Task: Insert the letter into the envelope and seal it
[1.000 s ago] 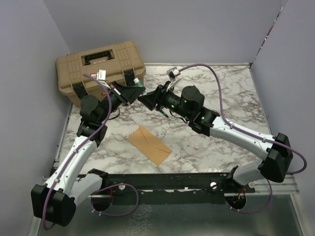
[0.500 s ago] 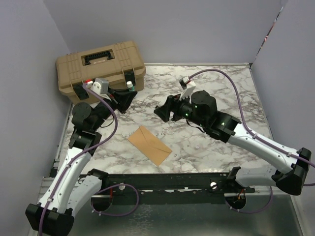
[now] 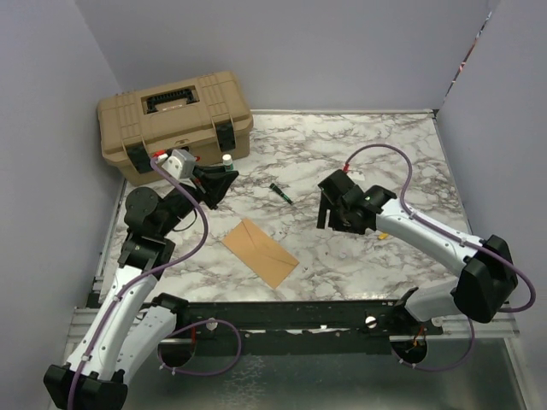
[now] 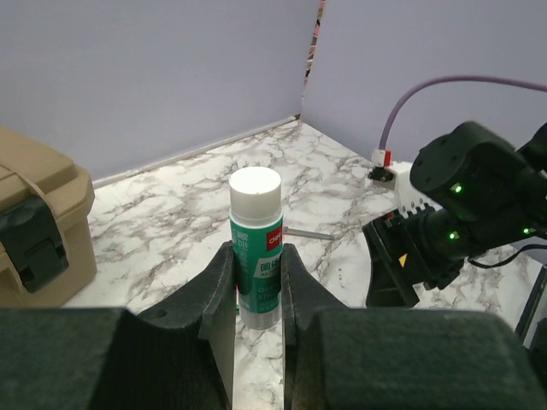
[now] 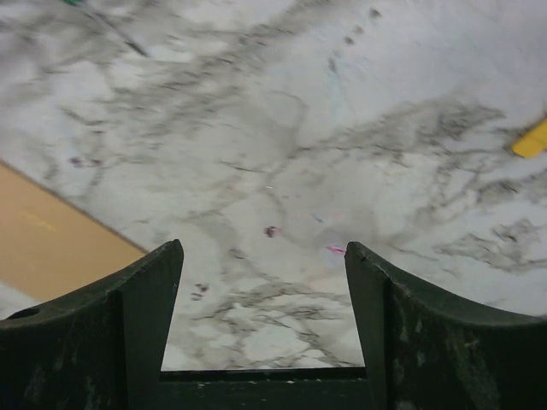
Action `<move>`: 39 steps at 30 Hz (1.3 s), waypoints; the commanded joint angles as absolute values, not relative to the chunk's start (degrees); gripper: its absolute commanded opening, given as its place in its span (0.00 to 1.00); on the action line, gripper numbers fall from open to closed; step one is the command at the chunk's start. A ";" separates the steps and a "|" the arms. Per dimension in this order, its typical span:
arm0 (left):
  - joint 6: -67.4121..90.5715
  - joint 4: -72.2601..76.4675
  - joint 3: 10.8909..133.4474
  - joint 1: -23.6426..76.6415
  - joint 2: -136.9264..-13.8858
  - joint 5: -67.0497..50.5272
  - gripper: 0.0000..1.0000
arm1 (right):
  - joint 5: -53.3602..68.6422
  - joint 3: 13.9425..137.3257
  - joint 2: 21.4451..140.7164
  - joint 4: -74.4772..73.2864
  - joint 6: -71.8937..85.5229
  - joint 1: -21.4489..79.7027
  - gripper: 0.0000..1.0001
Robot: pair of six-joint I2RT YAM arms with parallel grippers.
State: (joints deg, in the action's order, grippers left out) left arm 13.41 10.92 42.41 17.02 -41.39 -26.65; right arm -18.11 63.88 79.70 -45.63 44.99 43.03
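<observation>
The brown envelope (image 3: 261, 252) lies flat on the marble table in front of both arms, its flap side up; its tan corner (image 5: 43, 248) shows in the right wrist view. The letter is not visible as a separate sheet. My left gripper (image 3: 220, 181) (image 4: 256, 256) is raised and shut on a green glue stick (image 4: 256, 248) whose white top (image 3: 226, 159) is bare. My right gripper (image 3: 325, 209) (image 5: 263, 252) hangs open and empty over bare marble, right of the envelope. A small dark green screwdriver (image 3: 280, 192) lies on the table between the two grippers.
A tan toolbox (image 3: 175, 115) (image 4: 34, 231) sits at the back left, close behind the left gripper. A small white scrap (image 3: 305, 271) lies near the envelope's right corner. A yellow bit (image 5: 532, 138) lies on the marble to the right. Walls enclose the table.
The right gripper pulled away from the left one, swung right and down toward the table, and opened. The dark green screwdriver still lies on the marble. The left gripper kept its glue stick.
</observation>
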 commanded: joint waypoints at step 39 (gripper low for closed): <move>10.13 10.89 38.31 23.51 -44.96 -28.56 0.00 | -7.27 56.88 75.91 -44.01 42.90 39.11 0.00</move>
State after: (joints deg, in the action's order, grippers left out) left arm 14.63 10.55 39.40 22.35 -43.83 -27.59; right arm -11.81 49.65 80.88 -41.69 45.52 39.31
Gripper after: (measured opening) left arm 0.202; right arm 0.084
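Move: The white cap that the right fingers shut on stands on the table about 5 cm behind the right hand, 5 cm to its right and 11 cm below. From that hand the envelope's middle lies roughly 19 cm left and 7 cm back, the yellow marker about 20 cm right and level, the green marker some 13 cm ahead and 12 cm left, all about 12 cm down. From the left hand the cap lies some 35 cm right, 6 cm back and 34 cm below. Drop the open right gripper about 11 cm to the table, easing some 5 cm back and right and tipping the fingers about 15 degrees nearer to vertical. Pinch the small white cap between the fingertips, then start straight back up, about 3 cm. Keep the left gripper shut on the glue stick while it sinks about 4 cm and drifts some 3 cm to the right. ##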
